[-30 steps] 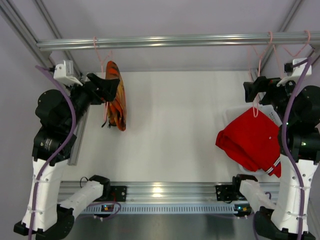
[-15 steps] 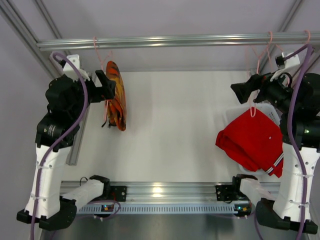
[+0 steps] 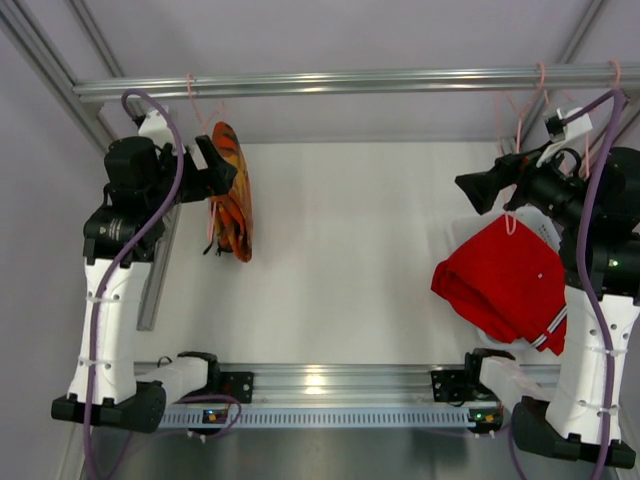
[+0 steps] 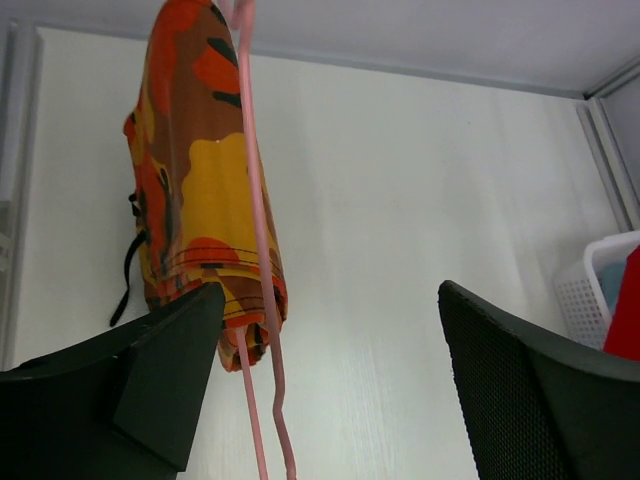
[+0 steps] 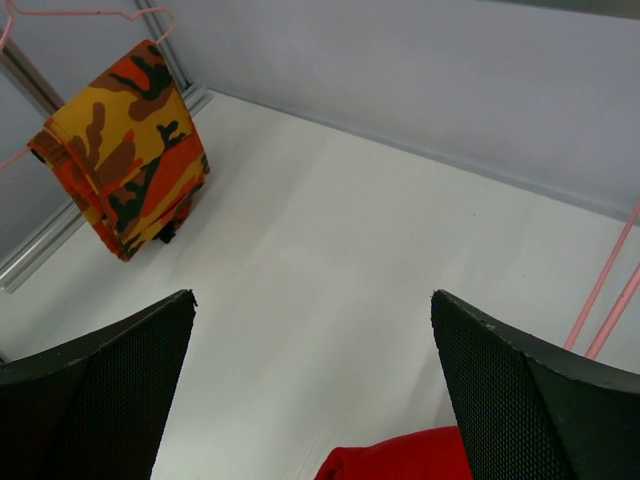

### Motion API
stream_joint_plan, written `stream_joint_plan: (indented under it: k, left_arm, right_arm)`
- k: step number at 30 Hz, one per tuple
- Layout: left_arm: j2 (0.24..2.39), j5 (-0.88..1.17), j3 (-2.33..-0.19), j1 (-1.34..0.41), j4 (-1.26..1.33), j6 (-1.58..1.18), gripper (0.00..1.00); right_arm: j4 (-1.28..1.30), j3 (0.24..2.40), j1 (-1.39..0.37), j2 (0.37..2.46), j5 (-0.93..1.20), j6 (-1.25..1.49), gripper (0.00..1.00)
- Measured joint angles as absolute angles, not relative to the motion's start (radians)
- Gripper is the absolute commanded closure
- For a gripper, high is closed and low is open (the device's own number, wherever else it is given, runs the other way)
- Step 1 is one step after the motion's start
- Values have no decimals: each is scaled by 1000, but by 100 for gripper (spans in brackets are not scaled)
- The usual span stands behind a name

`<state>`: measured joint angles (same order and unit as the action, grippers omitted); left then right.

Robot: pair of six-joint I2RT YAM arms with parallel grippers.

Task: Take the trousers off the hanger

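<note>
Orange-yellow patterned trousers (image 3: 232,200) hang folded over a pink hanger (image 4: 256,200) on the rail at the back left. My left gripper (image 3: 217,170) is right beside them and open. In the left wrist view its jaws (image 4: 330,300) straddle the hanger's wire, and the left finger (image 4: 170,370) is close to the trousers' (image 4: 200,180) lower edge. Red trousers (image 3: 500,280) lie over a white basket (image 3: 465,232) at the right. My right gripper (image 3: 478,190) hovers open above them with nothing between its fingers (image 5: 312,295). The patterned trousers (image 5: 125,150) and red cloth (image 5: 400,462) show in its view.
An aluminium rail (image 3: 340,82) spans the back. Pink hangers (image 3: 520,115) hang from its right end, close to the right arm, and their wires (image 5: 605,300) show in the right wrist view. The basket (image 4: 585,295) stands at the table's right side.
The left arm has come down and turned, keeping its gripper beside the patterned trousers. The right gripper has turned and moved a little to the left, still by the hanger above the red trousers.
</note>
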<state>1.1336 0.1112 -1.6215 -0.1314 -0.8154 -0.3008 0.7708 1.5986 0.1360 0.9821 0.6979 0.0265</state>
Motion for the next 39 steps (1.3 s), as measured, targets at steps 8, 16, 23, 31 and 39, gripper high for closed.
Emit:
stream_joint_plan:
  k: [8,16,23,31,39]
  left_arm:
    - [1141,490,-1459,122,-712,-406,21]
    - [1142,979,-1115,324,-156,-847,33]
    - [1139,1136,-1068,326,227,-1095,38]
    - [1140,1180,-1060,324,326,-1172,43]
    - [1178,1175,-1041,300,402,-1208,51]
  right_arm:
    - [793,1599,136,969,702,-9,0]
    - [817,1597,136,952,703,-36,1]
    - [820,1581,136,942,706,-42,1]
    - [819,1576,136,944,706,-41,0]
    - [819,1576,136,949,707,-37,0]
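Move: The last hanger, carrying the camouflage trousers, has its middle about 3 cm ahead of the left hand, 2 cm to its left and 4 cm below, its near wire already running between the open fingers. The trousers' middle is some 6 cm ahead, 1 cm left and 12 cm down. From the right hand, that hanger lies about 46 cm left, 6 cm ahead and roughly 7 cm lower. Left hand dips about 5 cm and returns, rolling left-side-down and swinging 30 degrees right, half-closing around the hanger. ##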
